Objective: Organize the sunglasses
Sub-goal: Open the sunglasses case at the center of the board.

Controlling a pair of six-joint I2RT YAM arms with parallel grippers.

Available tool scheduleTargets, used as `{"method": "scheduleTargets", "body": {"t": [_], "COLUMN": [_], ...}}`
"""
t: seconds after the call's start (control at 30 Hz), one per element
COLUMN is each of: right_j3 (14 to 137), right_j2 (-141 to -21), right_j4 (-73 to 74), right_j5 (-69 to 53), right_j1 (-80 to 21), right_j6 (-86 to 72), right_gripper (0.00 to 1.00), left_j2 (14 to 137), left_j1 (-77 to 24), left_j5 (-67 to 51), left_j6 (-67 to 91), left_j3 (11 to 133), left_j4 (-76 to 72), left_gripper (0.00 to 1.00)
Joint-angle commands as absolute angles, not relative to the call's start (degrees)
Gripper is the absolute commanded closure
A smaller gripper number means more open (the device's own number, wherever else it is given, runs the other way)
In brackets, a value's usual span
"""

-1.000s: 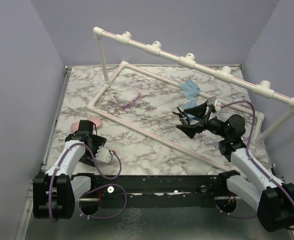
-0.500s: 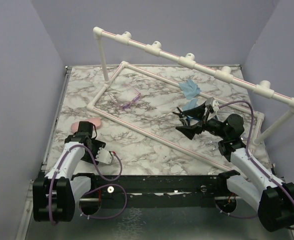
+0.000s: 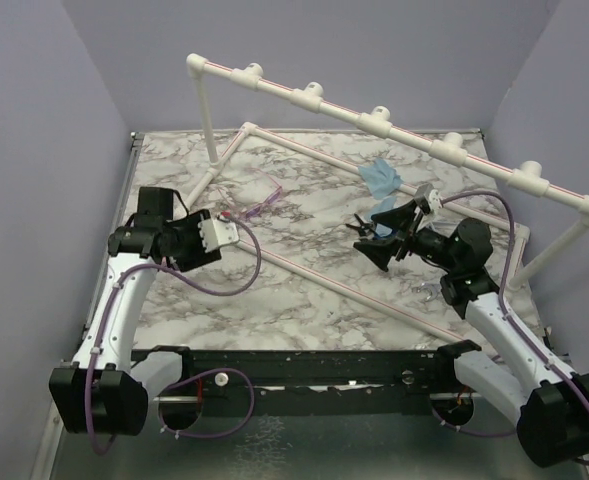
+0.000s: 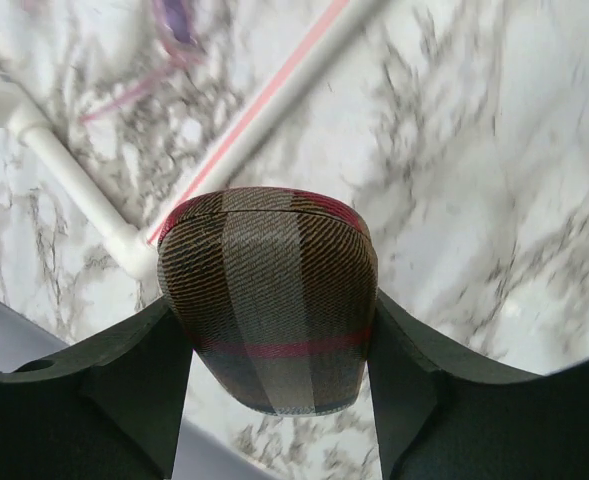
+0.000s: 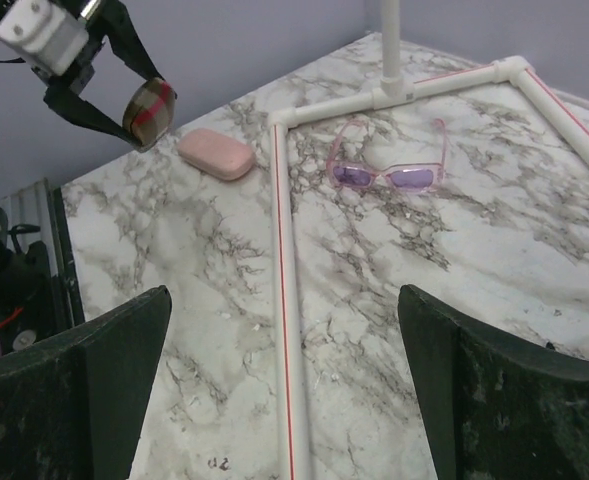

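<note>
The pink-purple sunglasses (image 3: 262, 200) lie open on the marble inside the pipe corner, also in the right wrist view (image 5: 386, 172) and blurred at the top of the left wrist view (image 4: 174, 30). A crumpled blue cloth (image 3: 382, 177) lies by the far pipe. My left gripper (image 4: 274, 330) is shut on a brown plaid case (image 4: 269, 290), held in the air above the pipe corner (image 5: 152, 110). My right gripper (image 5: 284, 300) stands wide open and empty over the diagonal pipe (image 5: 279, 250), to the right of the middle in the top view (image 3: 374, 240).
A white PVC rack (image 3: 374, 120) with upward sockets spans the back, and its base pipes (image 3: 304, 270) cross the marble table (image 3: 274, 300). A pink case (image 5: 216, 153) lies at the left, below my left gripper. A black-and-blue tool (image 3: 372, 218) lies just beyond my right gripper. Purple walls enclose the table.
My left gripper closed on the plaid case at the near left, then lifted it away from the base toward the pipe corner. The right gripper shifted slightly and stayed open.
</note>
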State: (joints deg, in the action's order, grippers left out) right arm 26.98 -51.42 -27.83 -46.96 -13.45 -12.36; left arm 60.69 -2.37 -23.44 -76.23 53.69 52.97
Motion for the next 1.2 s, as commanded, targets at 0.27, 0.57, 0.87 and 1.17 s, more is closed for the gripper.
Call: {"method": "scheduleTargets", "body": {"t": [0.27, 0.57, 0.87, 1.17], "right_j3": [34.33, 43.21, 58.75, 63.88], "right_j2": [-51.63, -61.72, -79.67, -88.29], "right_j4": [-23.6, -34.92, -40.44, -51.79], "right_j5": [-46.64, -47.37, -50.16, -57.26], "right_j1": [-13.8, -25.82, -41.66, -45.54], "right_j6": [-14.85, -19.67, -18.86, -23.88], "right_gripper": [0.0, 0.0, 0.0, 0.0], "left_j2": [69.54, 72.66, 63.54, 60.04], "left_j1": [-4.93, -9.15, -15.42, -15.64], "left_j5": [-30.95, -39.06, -46.95, -53.65], "left_j6": [-10.32, -0.57, -12.19, -15.32], "left_j3": [82.23, 94.57, 89.27, 86.21], "left_j4": [48.87, 49.0, 48.92, 48.78], "left_gripper": [1.0, 1.0, 1.0, 1.0]}}
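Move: The left hand already grips the plaid sunglasses case, with the open right gripper it goes to meet about 38 cm to its right, level ahead and 9 cm higher. The pink case is on the table some 7 cm ahead, 4 cm left and 14 cm below. From the right hand, the sunglasses case is about 38 cm left, level ahead and 9 cm lower; the pink sunglasses lie 20 cm ahead, 24 cm left and 23 cm below. Left lifts the held case 25 cm, swinging and tilting rightward; open right sweeps 20 cm up-left towards it. ##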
